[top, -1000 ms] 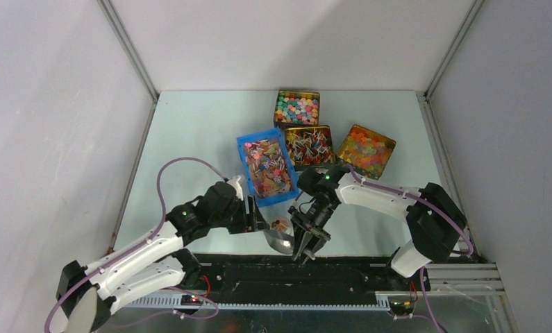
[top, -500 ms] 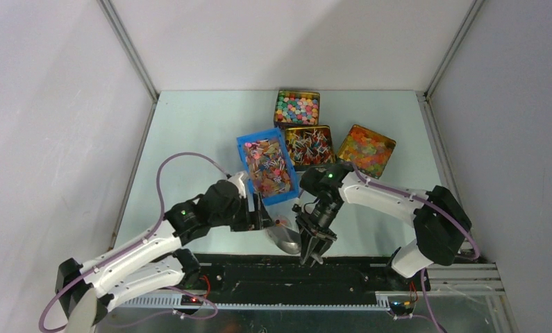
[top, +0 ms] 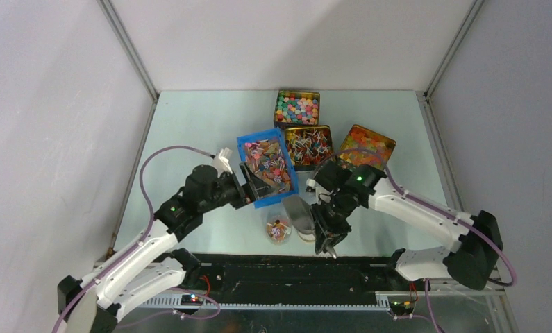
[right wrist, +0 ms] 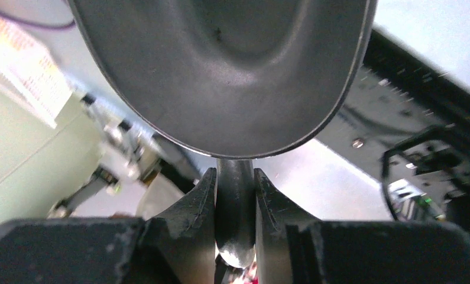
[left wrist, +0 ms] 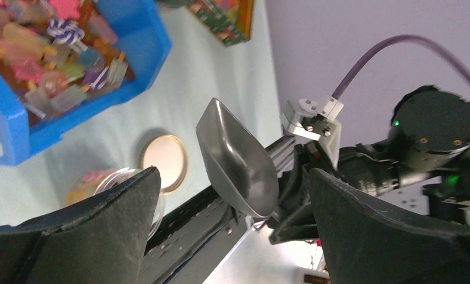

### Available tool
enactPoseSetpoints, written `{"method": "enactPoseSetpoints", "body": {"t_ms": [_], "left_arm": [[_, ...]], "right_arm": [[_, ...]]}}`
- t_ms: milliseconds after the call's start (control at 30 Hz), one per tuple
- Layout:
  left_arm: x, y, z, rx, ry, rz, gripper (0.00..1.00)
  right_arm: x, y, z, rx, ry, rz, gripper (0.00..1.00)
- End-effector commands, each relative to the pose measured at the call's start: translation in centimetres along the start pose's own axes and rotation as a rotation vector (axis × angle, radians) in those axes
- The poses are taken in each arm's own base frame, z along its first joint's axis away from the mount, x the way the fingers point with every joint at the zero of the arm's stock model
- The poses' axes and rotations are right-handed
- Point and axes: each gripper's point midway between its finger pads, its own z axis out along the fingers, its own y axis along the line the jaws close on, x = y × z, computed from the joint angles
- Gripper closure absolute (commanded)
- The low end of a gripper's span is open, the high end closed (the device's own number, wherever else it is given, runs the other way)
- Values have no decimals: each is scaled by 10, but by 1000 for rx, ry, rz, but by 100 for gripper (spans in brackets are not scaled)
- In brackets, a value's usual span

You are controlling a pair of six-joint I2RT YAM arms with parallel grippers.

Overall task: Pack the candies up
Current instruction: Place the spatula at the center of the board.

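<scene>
The candies are small sweets filling a blue bin, and more fill a gold tin. A small clear jar with a few candies stands free on the table, and a round lid lies beside it. My right gripper is shut on the handle of a metal scoop, whose empty bowl hangs just right of the jar. My left gripper is open at the bin's near corner, holding nothing. In the left wrist view the jar is half hidden behind a finger.
A tin of pastel balls stands at the back. A tin of orange-yellow jelly pieces sits at the right. The black rail of the arm bases runs along the near edge, just below the jar.
My left gripper opened, let go of the jar and drew back up-left toward the blue bin. My right arm carried the scoop to the right, off the jar.
</scene>
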Motion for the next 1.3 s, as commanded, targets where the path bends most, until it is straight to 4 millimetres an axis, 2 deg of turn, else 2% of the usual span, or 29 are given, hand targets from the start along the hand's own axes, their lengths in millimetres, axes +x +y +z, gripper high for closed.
{"method": "enactPoseSetpoints", "body": {"t_ms": [0,133,267,367,533,767,867,1100,1267], "left_arm": [[-27,-33,-12,161,-95,-16,0],[-45,-38,-26,173,-177,-2,0],[-56,-36,-38,124,-245,45,0],[-57,-28,-45,54,-245,73,0],[-61,-20,-57,-6,-289,91,0],[-53,-15,-54,-4,-264,81,0],[-54,-16,-53,1,-266,81,0],[-63,-29,-51,9,-263,71,0],[-66,-35,-52,10,-259,82,0]], "right_arm": [[-46,-10,-17,82,-292,-57,100],[-56,-28,-15,138,-384,-30,100],[-65,-55,-9,197,-472,-15,100],[-76,-81,-8,259,-514,63,100],[-92,-110,-4,331,-528,137,100],[-95,-132,22,345,-457,181,100],[-92,-149,35,361,-398,235,100],[-100,-177,37,410,-393,283,100],[-94,-182,38,393,-349,303,87]]}}
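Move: The metal spatula (scoop) is already in the right hand, which hangs over the near table edge. Its bare spot on the board lies about 11 cm ahead, 10 cm right and 16 below. The round lid is some 9 cm ahead, level sideways, and the candy jar 9 cm left of it. The orange-candy tin stands roughly 29 cm ahead, 15 right. From the left hand the spot is about 3 cm back, 19 right and well below, some 21 cm. The spatula, its handle still pinched by the right hand, is carried forward clear of the jar and lid, then right and down to the bare board, about 11 cm forward, 10 right and 14 down. Meanwhile the wrist swings some 35 degrees, bringing the fingers to point almost straight down and turning clockwise; they stay closed. The empty left hand, opened wide, backs off left and up by about 5 cm each. ##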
